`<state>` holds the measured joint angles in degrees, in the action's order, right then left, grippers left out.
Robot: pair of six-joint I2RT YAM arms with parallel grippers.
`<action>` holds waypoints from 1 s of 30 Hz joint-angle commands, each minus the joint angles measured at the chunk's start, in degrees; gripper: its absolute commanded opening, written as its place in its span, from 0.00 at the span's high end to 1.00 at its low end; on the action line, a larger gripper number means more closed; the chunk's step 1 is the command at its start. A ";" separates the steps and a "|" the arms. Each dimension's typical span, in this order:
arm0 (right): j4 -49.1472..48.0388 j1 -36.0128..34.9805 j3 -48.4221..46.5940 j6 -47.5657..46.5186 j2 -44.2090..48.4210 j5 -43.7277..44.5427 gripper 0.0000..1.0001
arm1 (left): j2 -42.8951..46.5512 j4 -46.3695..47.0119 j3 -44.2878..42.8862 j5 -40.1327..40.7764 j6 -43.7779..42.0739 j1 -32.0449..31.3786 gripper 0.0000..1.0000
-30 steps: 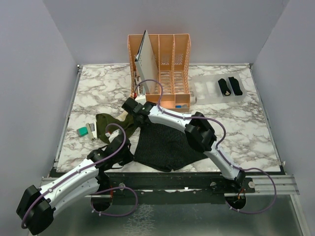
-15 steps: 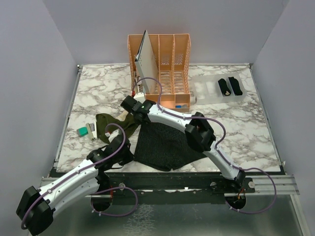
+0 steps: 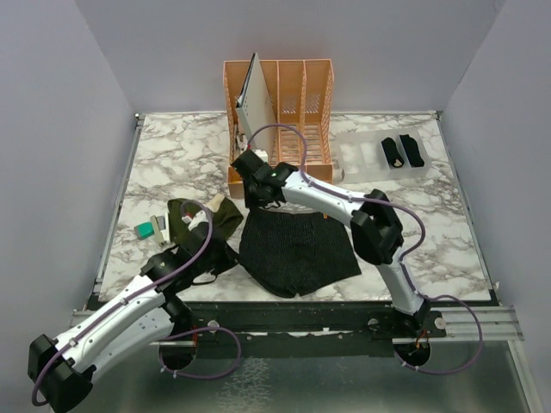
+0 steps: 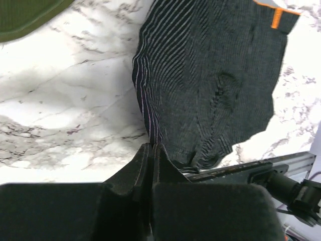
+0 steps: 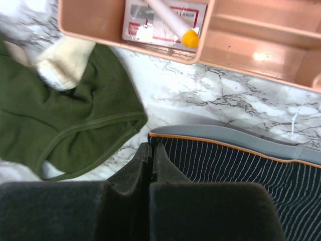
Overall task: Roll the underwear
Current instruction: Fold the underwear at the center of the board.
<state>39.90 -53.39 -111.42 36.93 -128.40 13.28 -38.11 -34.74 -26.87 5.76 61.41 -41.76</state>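
Note:
The finely striped black underwear (image 3: 297, 249) lies spread near the table's front edge with its left side lifted, its grey, orange-trimmed waistband (image 5: 235, 138) toward the back. My left gripper (image 4: 151, 146) is shut on its left side edge (image 4: 145, 100). At the back left corner by the waistband, my right gripper (image 5: 151, 146) is shut on the same cloth. In the top view the left gripper (image 3: 232, 258) and right gripper (image 3: 256, 205) sit along that left edge. The olive-green underwear (image 3: 200, 219) with its cream waistband (image 5: 62, 63) lies crumpled just to the left. Two rolled black bundles (image 3: 402, 151) rest at the back right.
An orange desk organizer (image 3: 280, 120) stands at the back centre, close behind my right gripper, its base (image 5: 241, 30) holding a small box. A clear tray (image 3: 357, 159) holds the rolled bundles. A teal block (image 3: 144, 230) and a small white item lie at the left. The metal front rail (image 4: 261, 170) runs beside the cloth.
My right gripper has shut on the striped underwear's corner and lifted it. The left arm rose and the olive underwear bunched up.

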 commanded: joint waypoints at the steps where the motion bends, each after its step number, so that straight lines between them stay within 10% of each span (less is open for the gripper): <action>1: -7.38 2.96 5.24 -0.18 6.27 -10.36 1.00 | -1.83 -3.32 -6.10 0.34 -3.25 -0.20 1.00; 15: -17.71 12.60 25.22 0.63 19.15 -17.76 1.00 | -11.66 3.58 -12.82 -10.24 -8.26 -2.54 1.00; 30: -19.26 20.11 39.00 -2.13 31.43 -19.90 1.00 | -31.30 13.48 -22.90 0.46 -1.57 -21.24 1.00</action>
<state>21.91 -34.98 -75.37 36.84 -101.08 -5.61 -65.36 -24.91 -46.46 2.48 58.11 -60.03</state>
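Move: I have the underwear's left edge pinched by the leg hem in my left hand and by the waist corner in my right, both already raised. The underwear's middle lies 16 cm right of my left hand, 5 cm ahead and 7 cm below; from my right hand it is about 14 cm right, 13 cm back and 6 cm below. From my right hand, the orange tag sits some 22 cm right and 1 cm back, the organizer's front tray 9 cm ahead and 9 cm right, and the green cloth 13 cm left and 3 cm back. Keeping both pinches shut, I first lift the left edge another 3 cm, then sweep both hands about 13 cm to my right, towards the underwear's middle. My left hand turns about 20 degrees clockwise and ends some 5 cm higher; my right hand passes along the organizer's front, its fingertips tilting about 15 degrees to the left, and ends some 4 cm higher. ##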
